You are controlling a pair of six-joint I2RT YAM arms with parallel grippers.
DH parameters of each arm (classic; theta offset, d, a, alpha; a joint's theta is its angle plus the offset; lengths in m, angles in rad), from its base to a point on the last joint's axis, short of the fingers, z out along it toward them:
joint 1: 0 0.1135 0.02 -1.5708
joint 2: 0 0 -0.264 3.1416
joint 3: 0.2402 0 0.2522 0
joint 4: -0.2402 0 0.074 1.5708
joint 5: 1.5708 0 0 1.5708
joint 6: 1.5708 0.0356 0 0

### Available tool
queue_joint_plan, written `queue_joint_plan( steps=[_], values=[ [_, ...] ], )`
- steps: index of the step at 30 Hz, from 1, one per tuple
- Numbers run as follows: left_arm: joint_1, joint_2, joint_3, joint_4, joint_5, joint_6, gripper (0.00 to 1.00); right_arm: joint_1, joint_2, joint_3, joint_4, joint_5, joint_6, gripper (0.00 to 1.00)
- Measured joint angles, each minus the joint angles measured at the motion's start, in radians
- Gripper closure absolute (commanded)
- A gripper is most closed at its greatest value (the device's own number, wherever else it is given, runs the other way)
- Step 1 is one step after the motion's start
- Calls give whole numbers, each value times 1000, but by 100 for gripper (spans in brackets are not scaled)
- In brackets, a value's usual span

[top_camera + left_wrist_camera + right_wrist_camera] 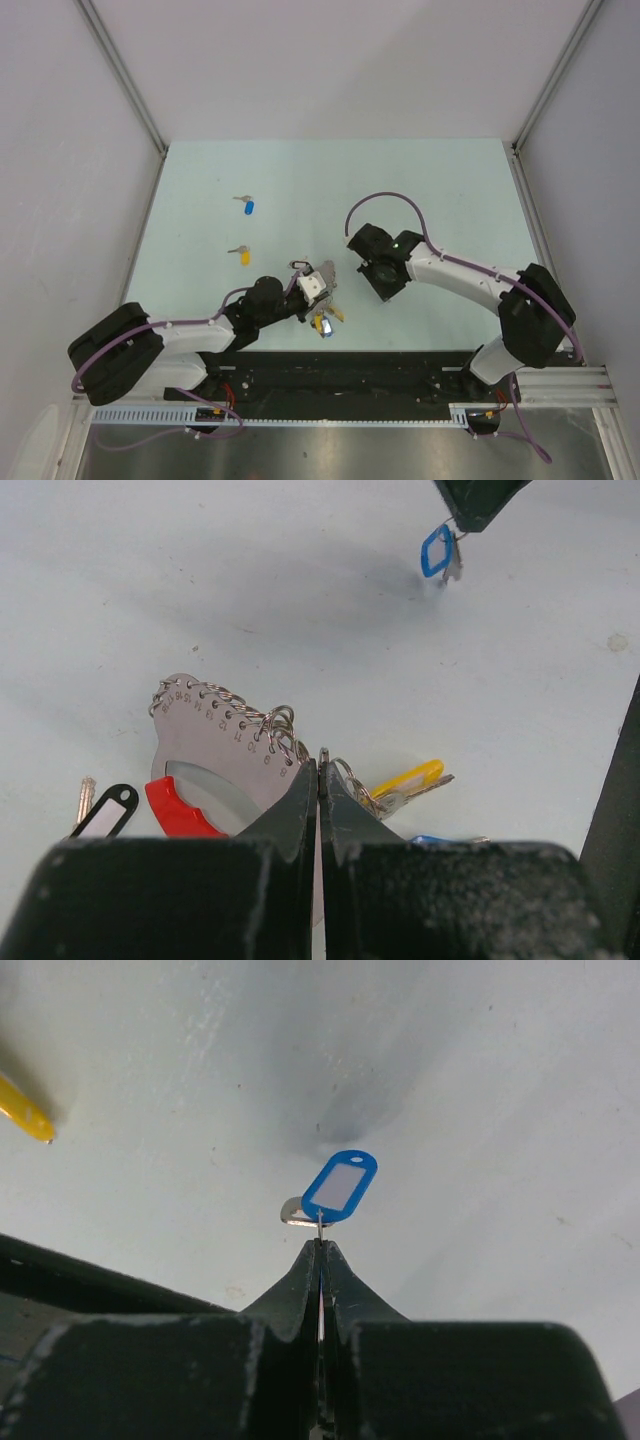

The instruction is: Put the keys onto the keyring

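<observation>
The keyring (215, 735) is a large silver numbered plate with a red plastic arc (180, 810) and small wire loops along its edge. My left gripper (320, 765) is shut on its edge and holds it just above the table (318, 282). A yellow-tagged key (408, 780) and a blue one (440, 838) hang from it to the right. My right gripper (320, 1245) is shut on the small ring of a blue-tagged key (340, 1185), whose silver blade (295, 1212) shows behind the tag. The left wrist view shows that key (437, 552) hanging at the upper right, apart from the keyring.
Two loose keys lie on the pale table to the left: a blue one (248, 206) and a yellow one (242, 254). A black-rimmed oval tag (105, 810) hangs at the keyring's left. Grey walls enclose the table; the black base rail (350, 370) runs along the near edge.
</observation>
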Motion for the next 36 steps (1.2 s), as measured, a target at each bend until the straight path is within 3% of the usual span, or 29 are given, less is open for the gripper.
queue_joint_plan(
  steps=[10,15,24,29,36],
  values=[
    [0,0,0,-18,0,-2,100,-34,197,29,169,-16,-58,99],
    [0,0,0,-25,0,-2,100,-34,222,37,239,-8,-80,97],
    [0,-3,0,-28,0,-2,100,-35,222,37,329,12,-106,74],
    [0,-14,0,-31,-3,-2,100,-39,173,-6,404,6,-106,63],
    [0,-16,0,-35,-6,-3,100,-75,-10,-163,541,-68,-116,63]
  ],
)
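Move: From the right hand, which already has the blue key hanging in its shut fingers, the clear patch of table it is bound for lies some 6 cm ahead, 4 cm left and 6 cm down. The keyring's middle is about 15 cm left, 5 cm ahead and 4 cm down; the yellow key lies roughly 12 cm left, 1 cm back and 5 cm down. From the left hand, that patch is around 5 cm ahead, 11 cm right and 5 cm down. Swinging forward, down and left in one sweep of about 5 cm down, the right hand takes the blue key to the bare table beside the keyring, then eases on forward as its fingers open to over a third and let go. It rises about 4 cm off the key, fingertips tilting some 20 degrees forward and left. The left hand stays put, still pinching the keyring's coils. ##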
